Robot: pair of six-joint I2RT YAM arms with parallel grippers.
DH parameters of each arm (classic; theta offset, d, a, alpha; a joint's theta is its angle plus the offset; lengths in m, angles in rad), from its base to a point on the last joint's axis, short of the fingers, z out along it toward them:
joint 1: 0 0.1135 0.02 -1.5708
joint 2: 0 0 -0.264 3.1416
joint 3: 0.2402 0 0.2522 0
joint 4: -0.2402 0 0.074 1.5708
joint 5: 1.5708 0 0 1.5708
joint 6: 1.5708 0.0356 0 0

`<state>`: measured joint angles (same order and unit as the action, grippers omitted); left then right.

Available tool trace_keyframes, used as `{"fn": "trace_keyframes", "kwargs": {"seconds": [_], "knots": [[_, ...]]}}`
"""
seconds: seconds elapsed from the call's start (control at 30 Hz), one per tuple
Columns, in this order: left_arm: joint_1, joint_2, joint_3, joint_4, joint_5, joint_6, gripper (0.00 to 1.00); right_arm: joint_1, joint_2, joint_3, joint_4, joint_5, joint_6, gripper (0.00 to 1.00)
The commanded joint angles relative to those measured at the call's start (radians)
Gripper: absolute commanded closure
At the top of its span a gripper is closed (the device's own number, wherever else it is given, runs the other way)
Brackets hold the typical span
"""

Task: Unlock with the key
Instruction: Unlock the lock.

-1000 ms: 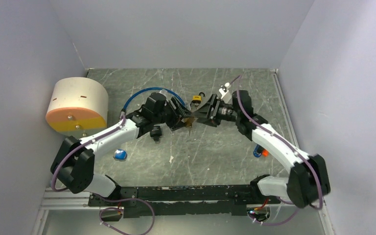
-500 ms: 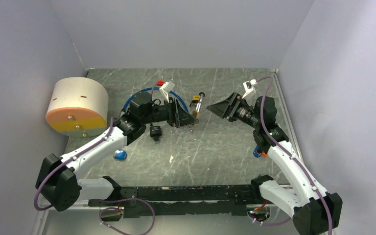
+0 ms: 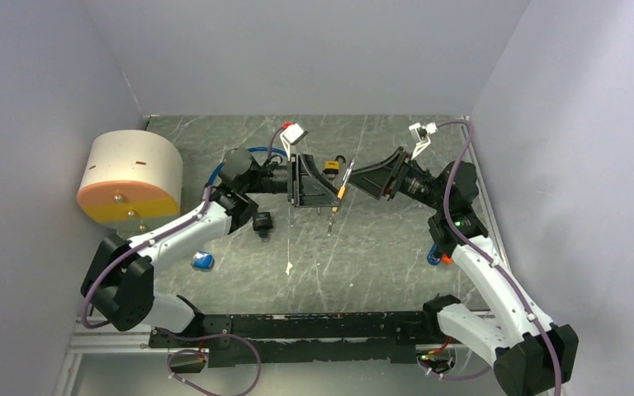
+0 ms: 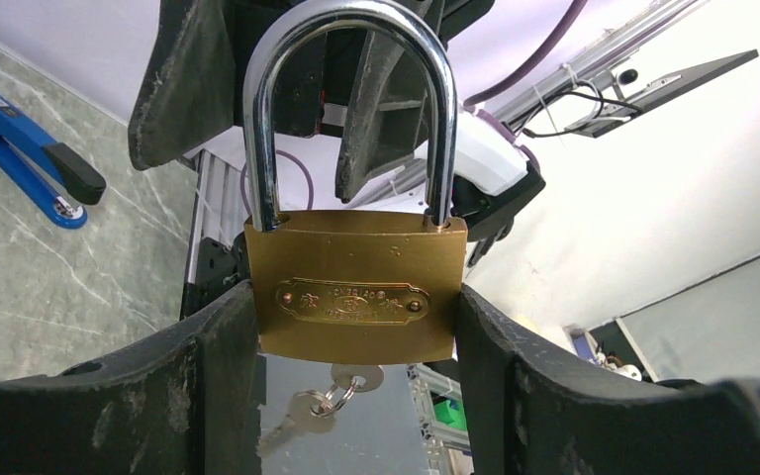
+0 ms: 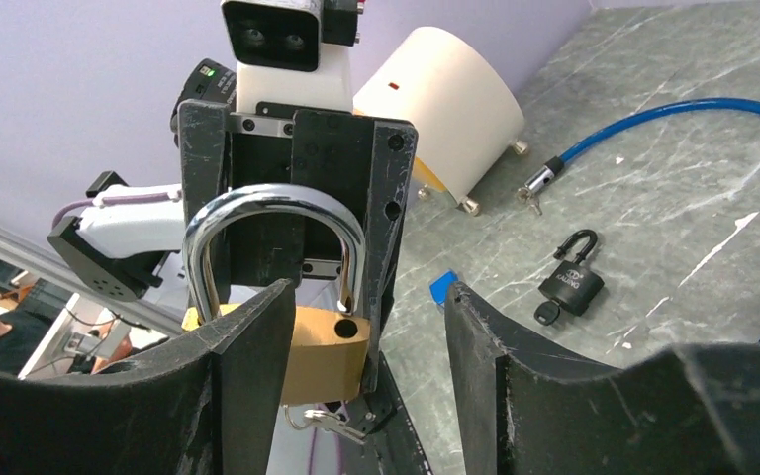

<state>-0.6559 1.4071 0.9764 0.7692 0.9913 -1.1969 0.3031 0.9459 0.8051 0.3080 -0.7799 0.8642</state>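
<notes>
A brass padlock (image 4: 356, 267) with a steel shackle stands upright between the fingers of my left gripper (image 4: 356, 307), which is shut on its body. In the right wrist view the padlock (image 5: 322, 346) shows an empty hole on top, and the shackle's free end hangs just above it. The key (image 4: 356, 376) sticks out of the padlock's underside, with a second key (image 4: 297, 411) dangling on its ring. My right gripper (image 5: 366, 292) is open and holds nothing, just in front of the padlock. From above, the padlock (image 3: 343, 183) hangs edge-on between left gripper (image 3: 333, 191) and right gripper (image 3: 363, 181).
A black padlock (image 3: 262, 223) with its key lies below the left arm. A blue cable lock (image 5: 673, 114) curves across the far table. A white and orange cylinder (image 3: 128, 177) stands far left. A blue stapler (image 3: 203, 261) and a small yellow padlock (image 3: 330, 167) also lie there.
My right gripper has pulled back to the right, off the padlock and key. The left gripper has swung the padlock up and to the right, now facing the right gripper.
</notes>
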Motion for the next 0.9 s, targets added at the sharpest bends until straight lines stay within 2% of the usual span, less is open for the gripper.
{"fn": "trace_keyframes", "kwargs": {"seconds": [0.0, 0.1, 0.27, 0.53, 0.6, 0.73, 0.87], "knots": [[0.002, -0.051, 0.066, 0.105, -0.006, 0.004, 0.97, -0.001, -0.056, 0.013, 0.023, 0.018, -0.03, 0.41], [0.002, -0.063, 0.073, 0.063, -0.001, 0.028, 0.98, -0.002, -0.09, -0.012, 0.039, 0.032, -0.03, 0.38], [0.001, -0.047, 0.077, 0.113, 0.033, -0.022, 0.98, -0.001, -0.043, 0.026, 0.107, -0.014, -0.005, 0.37], [-0.004, -0.027, 0.094, 0.168, 0.035, -0.062, 0.98, 0.001, 0.067, 0.071, 0.187, -0.026, 0.047, 0.42], [-0.004, -0.025, 0.088, 0.159, 0.035, -0.053, 0.98, 0.001, 0.082, 0.071, 0.237, -0.029, 0.08, 0.51], [-0.005, -0.043, 0.078, 0.083, 0.018, 0.004, 0.98, 0.001, 0.089, 0.068, 0.216, -0.041, 0.09, 0.84], [-0.004, -0.054, 0.062, 0.05, 0.011, 0.029, 0.97, 0.001, 0.053, 0.02, 0.166, -0.018, 0.073, 1.0]]}}
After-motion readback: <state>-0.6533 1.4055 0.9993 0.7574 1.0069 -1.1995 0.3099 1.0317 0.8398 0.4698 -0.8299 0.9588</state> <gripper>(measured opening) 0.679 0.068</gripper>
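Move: The left hand holds the brass padlock, its shackle about 6 cm ahead and 2 cm right of that hand, level with it. From the open right hand the shackle lies about 1 cm ahead, 2 cm left and 2 cm higher, with the padlock body roughly 4 cm back, 3 cm left and 1 cm higher. Down on the table, some 33 cm lower, the yellow padlock lies about 14 cm ahead and 5 cm left of the right hand. Back and up by about 1.5 cm first, then forward some 2.5 cm while sinking slightly, the right hand sets its fingers around the lower leg of the shackle; it then edges up and left by about 1 cm and closes nearly shut, pinching that leg. The left hand keeps its grip on the padlock body, bobbing up about 1 cm and partly settling again. ##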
